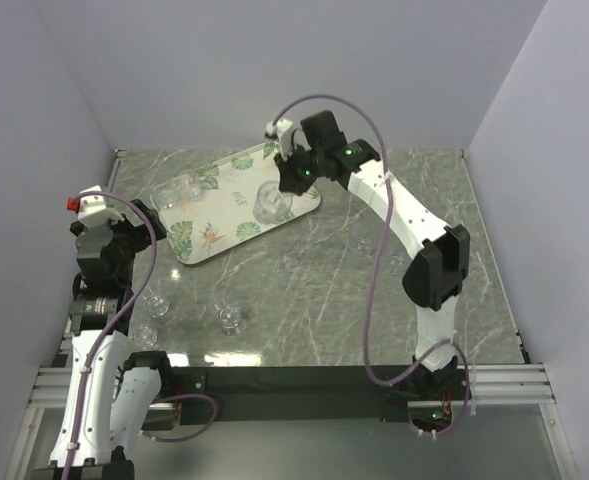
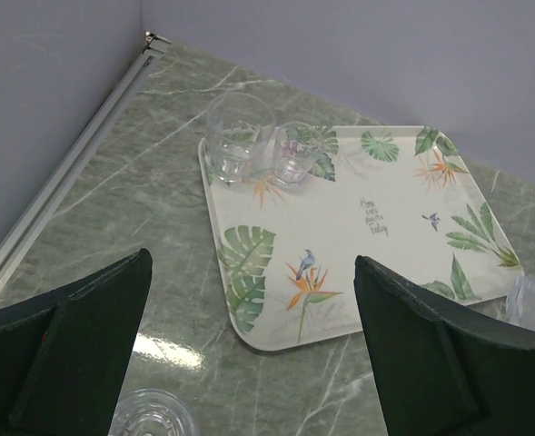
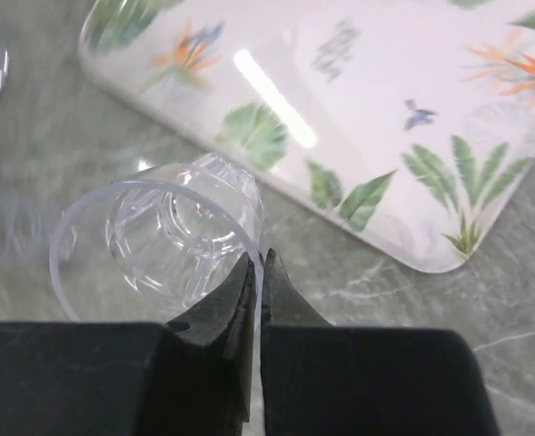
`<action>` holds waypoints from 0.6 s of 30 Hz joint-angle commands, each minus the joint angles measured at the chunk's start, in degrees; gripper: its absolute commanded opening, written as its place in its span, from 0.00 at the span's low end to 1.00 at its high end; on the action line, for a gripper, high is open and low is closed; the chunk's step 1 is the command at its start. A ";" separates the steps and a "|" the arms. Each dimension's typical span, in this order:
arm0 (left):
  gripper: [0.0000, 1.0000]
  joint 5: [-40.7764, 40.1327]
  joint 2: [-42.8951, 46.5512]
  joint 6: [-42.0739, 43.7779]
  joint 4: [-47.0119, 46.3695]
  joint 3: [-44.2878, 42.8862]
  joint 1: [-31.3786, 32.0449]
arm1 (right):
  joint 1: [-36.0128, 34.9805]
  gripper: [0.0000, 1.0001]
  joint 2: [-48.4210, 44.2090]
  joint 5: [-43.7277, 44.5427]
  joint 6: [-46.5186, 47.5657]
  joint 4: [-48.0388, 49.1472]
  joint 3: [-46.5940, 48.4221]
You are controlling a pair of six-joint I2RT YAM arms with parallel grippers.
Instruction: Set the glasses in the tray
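Observation:
The leaf-printed tray (image 1: 236, 200) lies at the back middle of the table, also seen in the left wrist view as the tray (image 2: 358, 236). Two glasses (image 2: 240, 141) (image 2: 294, 154) stand in its far left corner. My right gripper (image 3: 260, 259) is shut on the rim of a clear glass (image 3: 158, 236), which hangs tilted just off the tray's edge (image 3: 385, 64). From above, that glass (image 1: 271, 203) sits under the right gripper (image 1: 286, 185). My left gripper (image 2: 252, 259) is open and empty, hovering near the tray's near left corner.
Loose glasses stand on the marble near the left arm (image 1: 154, 298) (image 1: 146, 333), and one more (image 1: 231, 316) stands in front of the tray. A faint glass (image 1: 364, 245) is to the tray's right. Walls close in the left, back and right sides.

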State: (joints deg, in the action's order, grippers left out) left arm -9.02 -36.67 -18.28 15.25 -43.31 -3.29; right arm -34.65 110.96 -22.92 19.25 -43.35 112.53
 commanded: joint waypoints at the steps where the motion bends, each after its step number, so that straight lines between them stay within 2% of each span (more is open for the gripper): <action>1: 1.00 -1.70 -0.60 0.26 -2.06 0.16 0.21 | 1.96 0.00 5.04 1.89 -16.21 5.45 9.69; 3: 0.99 -2.23 -0.95 0.35 -2.15 0.24 0.13 | 1.96 0.00 6.89 11.53 -22.28 9.58 11.91; 9: 0.99 -3.02 -2.53 0.70 -2.15 0.24 0.21 | 2.13 0.00 13.13 26.74 -34.17 14.70 19.03; 12: 0.99 -3.73 -3.32 0.88 -2.15 0.07 0.04 | 3.01 0.00 16.74 29.32 -39.96 16.27 22.73; 18: 0.99 -4.43 -4.29 1.14 -2.15 0.07 -0.05 | 6.79 0.00 22.37 28.45 -48.41 17.34 25.80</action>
State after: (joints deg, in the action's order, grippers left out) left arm -12.05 -40.82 -18.09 15.27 -43.31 -3.29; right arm -30.48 132.14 2.81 -21.61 -30.22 134.43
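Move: The held glass is already in the right gripper, pinched by its rim, short of the tray. The tray's middle is roughly 17 cm ahead of this hand, 14 cm to its left and 23 cm below. Of the two glasses already in the tray, the nearer lies some 21 cm ahead and 30 cm left, the farther 19 cm ahead and 36 cm left, both about 18 cm below. From the left hand the tray's middle is about 28 cm ahead, 18 cm right and 28 cm below. The glass, still pinched at its rim between the nearly shut right fingers, is carried forward about 16 cm at an almost level height, in across the tray's near edge and over its right half. On the way the wrist swings clockwise by nearly 50 degrees, from pointing forward-left to mostly forward, and rolls some 20 degrees, left side rising. The travel slows towards its end; the empty, open left hand sinks about 2 cm. ##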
